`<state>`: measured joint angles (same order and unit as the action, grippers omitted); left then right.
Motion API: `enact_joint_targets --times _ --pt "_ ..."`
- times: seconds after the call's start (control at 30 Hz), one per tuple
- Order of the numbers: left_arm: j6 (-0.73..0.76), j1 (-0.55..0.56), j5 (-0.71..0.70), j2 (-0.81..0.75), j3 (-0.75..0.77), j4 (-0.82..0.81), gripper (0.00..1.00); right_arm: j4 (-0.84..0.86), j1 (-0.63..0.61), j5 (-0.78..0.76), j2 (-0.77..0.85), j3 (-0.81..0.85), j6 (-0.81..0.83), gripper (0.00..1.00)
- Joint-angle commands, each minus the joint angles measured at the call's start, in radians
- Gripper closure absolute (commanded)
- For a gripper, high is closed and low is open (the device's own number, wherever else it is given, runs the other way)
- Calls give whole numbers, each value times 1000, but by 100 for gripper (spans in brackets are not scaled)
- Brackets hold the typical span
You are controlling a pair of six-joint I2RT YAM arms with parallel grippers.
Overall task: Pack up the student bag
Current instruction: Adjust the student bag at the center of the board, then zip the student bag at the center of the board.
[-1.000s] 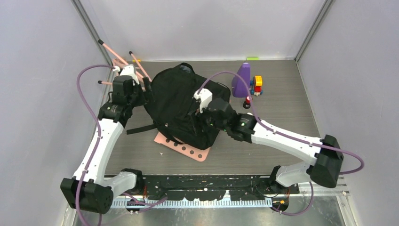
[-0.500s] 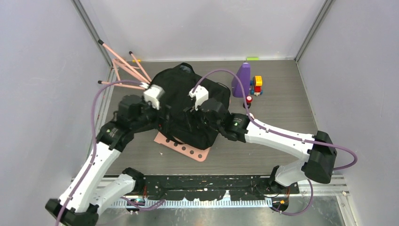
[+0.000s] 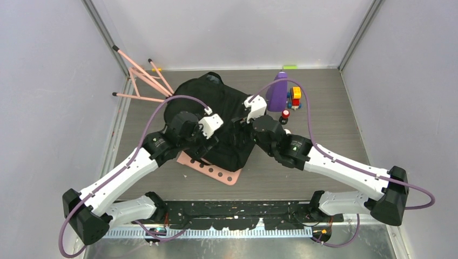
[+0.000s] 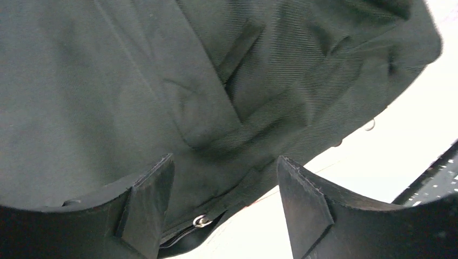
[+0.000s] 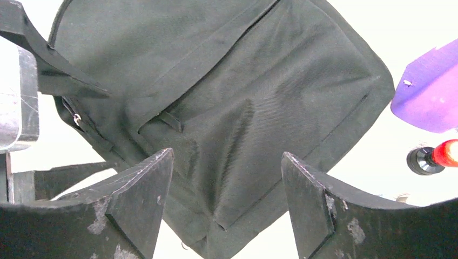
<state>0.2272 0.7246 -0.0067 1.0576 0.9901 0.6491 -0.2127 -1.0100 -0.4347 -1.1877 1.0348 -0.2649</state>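
The student bag (image 3: 208, 110), a big black fabric backpack, lies in the middle of the table, partly on a pink perforated board (image 3: 219, 174). My left gripper (image 3: 220, 139) hovers over the bag's near middle. In its wrist view it (image 4: 224, 162) is open, with bag fabric (image 4: 135, 81) and a small zipper pull (image 4: 201, 220) beyond the fingers and nothing between them. My right gripper (image 3: 244, 125) stands over the bag's right side. It (image 5: 227, 155) is open above the black front panel (image 5: 243, 91), holding nothing.
A purple cone-shaped object (image 3: 278, 90), coloured toy blocks (image 3: 295, 97) and a small red-capped item (image 3: 284, 115) stand right of the bag. Pink rods (image 3: 141, 78) lean at the back left corner. A green piece (image 3: 290, 67) lies at the back wall.
My left arm has swung from the bag's left edge to over its middle, its jaws slightly narrower. My right gripper has shifted right and back, towards the purple object.
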Motion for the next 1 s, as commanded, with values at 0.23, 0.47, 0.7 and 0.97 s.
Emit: enact_joint_targets --times 0.23,0.47,0.7,0.97 --pt "66 21 -93 -34 -5 56 28 39 36 4 62 -53 -41 20" --pt "54 21 -122 -44 -36 44 35 46 45 28 47 -47 -55 21" --pt "0 21 -181 -50 -6 14 93 47 45 26 32 -51 -65 22" --pt "-107 19 -274 -116 3 -60 100 -16 26 15 -68 -3 -93 25"
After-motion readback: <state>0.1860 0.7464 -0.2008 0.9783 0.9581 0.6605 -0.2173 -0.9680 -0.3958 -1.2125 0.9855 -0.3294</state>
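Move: The zip pull on the student bag's near-left edge lies roughly 3 cm left, 1 cm back and 2 cm below the left hand; the bag's middle is about 8 cm ahead of that hand, 5 cm lower. From the open right hand, the bag's middle is some 11 cm left, 2 cm ahead and 12 cm below, the purple case 16 cm ahead and 14 cm right, the red-capped bottle 6 cm ahead and 17 cm right. The left hand eases about 2.5 cm left, shuts at the bag's zip pull, then rises; the open right sinks 3 cm. ##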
